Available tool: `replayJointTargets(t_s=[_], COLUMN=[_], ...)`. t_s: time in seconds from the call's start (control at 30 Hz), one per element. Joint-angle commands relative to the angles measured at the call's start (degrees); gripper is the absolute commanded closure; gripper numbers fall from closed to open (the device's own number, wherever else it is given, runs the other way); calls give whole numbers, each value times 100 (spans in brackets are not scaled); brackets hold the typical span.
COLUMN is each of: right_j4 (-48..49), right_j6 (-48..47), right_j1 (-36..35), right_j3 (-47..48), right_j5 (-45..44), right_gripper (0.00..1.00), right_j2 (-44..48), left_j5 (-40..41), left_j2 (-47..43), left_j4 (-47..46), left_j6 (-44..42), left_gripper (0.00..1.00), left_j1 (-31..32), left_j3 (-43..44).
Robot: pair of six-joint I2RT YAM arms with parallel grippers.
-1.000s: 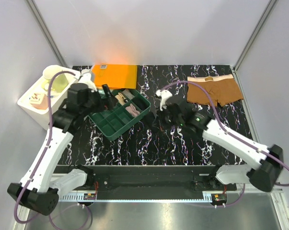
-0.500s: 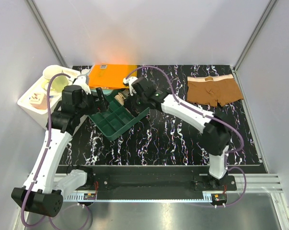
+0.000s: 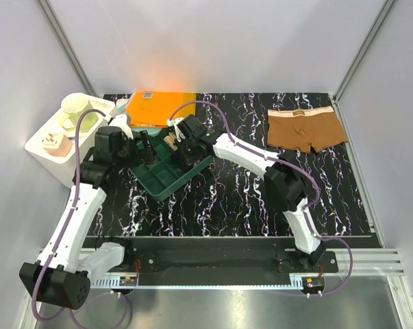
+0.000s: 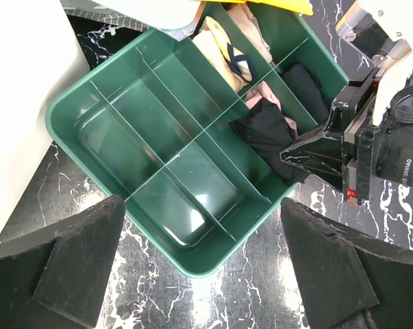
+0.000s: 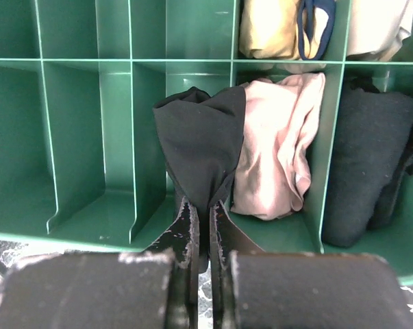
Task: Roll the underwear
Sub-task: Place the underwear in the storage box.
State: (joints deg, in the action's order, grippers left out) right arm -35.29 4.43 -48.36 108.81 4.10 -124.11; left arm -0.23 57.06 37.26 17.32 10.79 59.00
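Note:
The black underwear (image 5: 203, 140) is bunched up and hangs into a middle compartment of the green divided tray (image 5: 76, 62). My right gripper (image 5: 205, 212) is shut on its lower edge. From the left wrist view the same black underwear (image 4: 268, 133) shows beside the right gripper (image 4: 309, 157). My left gripper (image 4: 206, 274) hovers open over the tray's left end (image 4: 192, 264) with nothing between its fingers. The brown underwear (image 3: 305, 130), with its pale waistband, lies flat at the table's back right. From above, the right gripper (image 3: 181, 152) and the left gripper (image 3: 148, 145) both sit over the tray (image 3: 158, 184).
A pink rolled cloth (image 5: 278, 151), a dark roll (image 5: 370, 164) and a beige item (image 5: 271, 27) fill neighbouring compartments. An orange box (image 3: 161, 108) lies behind the tray. A white bin (image 3: 42, 147) holding a cup stands off the table's left edge.
My right arm has swung left from the middle of the table to above the tray, carrying the black underwear. The left arm has shifted only slightly.

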Motion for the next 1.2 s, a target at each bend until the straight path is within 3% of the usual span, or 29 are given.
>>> replayJointTargets(t_s=[0.0,0.87,0.97,1.1,1.13,1.17], right_j4=[-57,-514,-532,-584,-619,-637], right_j6=[111,357,366,366,375,401], right_j1=[19,-244,-244,-244,-244,-244], right_j3=[307,1212,1238,1300,1335,1379], right_j5=[170,-374,-392,-375,-366,-331], right_gripper=[100,100,95,68,54,50], right_j2=[-104,-1361,-1352,-1195,-1168,-1133], left_j5=[111,-144,-162,-197,-205,-197], left_j2=[77,-19,-28,-45,-46,-46], left_j4=[-491,-544,-553,-553,-553,-553], left_j6=[-124,-89,-80,-71,-71,-71], left_gripper=[1,1,1,1,1,1], left_j1=[-24,-24,-24,-24,-24,-24], left_j3=[-117,-398,-407,-416,-416,-425])
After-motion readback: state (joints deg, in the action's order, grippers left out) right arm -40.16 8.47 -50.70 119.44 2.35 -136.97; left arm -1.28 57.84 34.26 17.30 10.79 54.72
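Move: The right hand, shut on the rolled black underwear, is above the storage box. The empty compartment for it has its middle some 7 cm below, 4 cm left and 1 cm ahead. The pink cloth lies 5 cm ahead and 1 cm left of this hand, the yellow roll 10 cm ahead and 6 cm left, the dark roll 8 cm ahead and 3 cm right. From the open left hand that compartment is about 6 cm ahead, 9 cm right and 18 cm below. Down, and a little to its left, the right hand takes the black underwear into the empty compartment beside the pink cloth, sinking slowly at first, then faster, some 6 cm in all. At the bottom the fingers part about a third of their range and let the underwear go. The open left hand sinks 2 to 3 cm, holding nothing. ##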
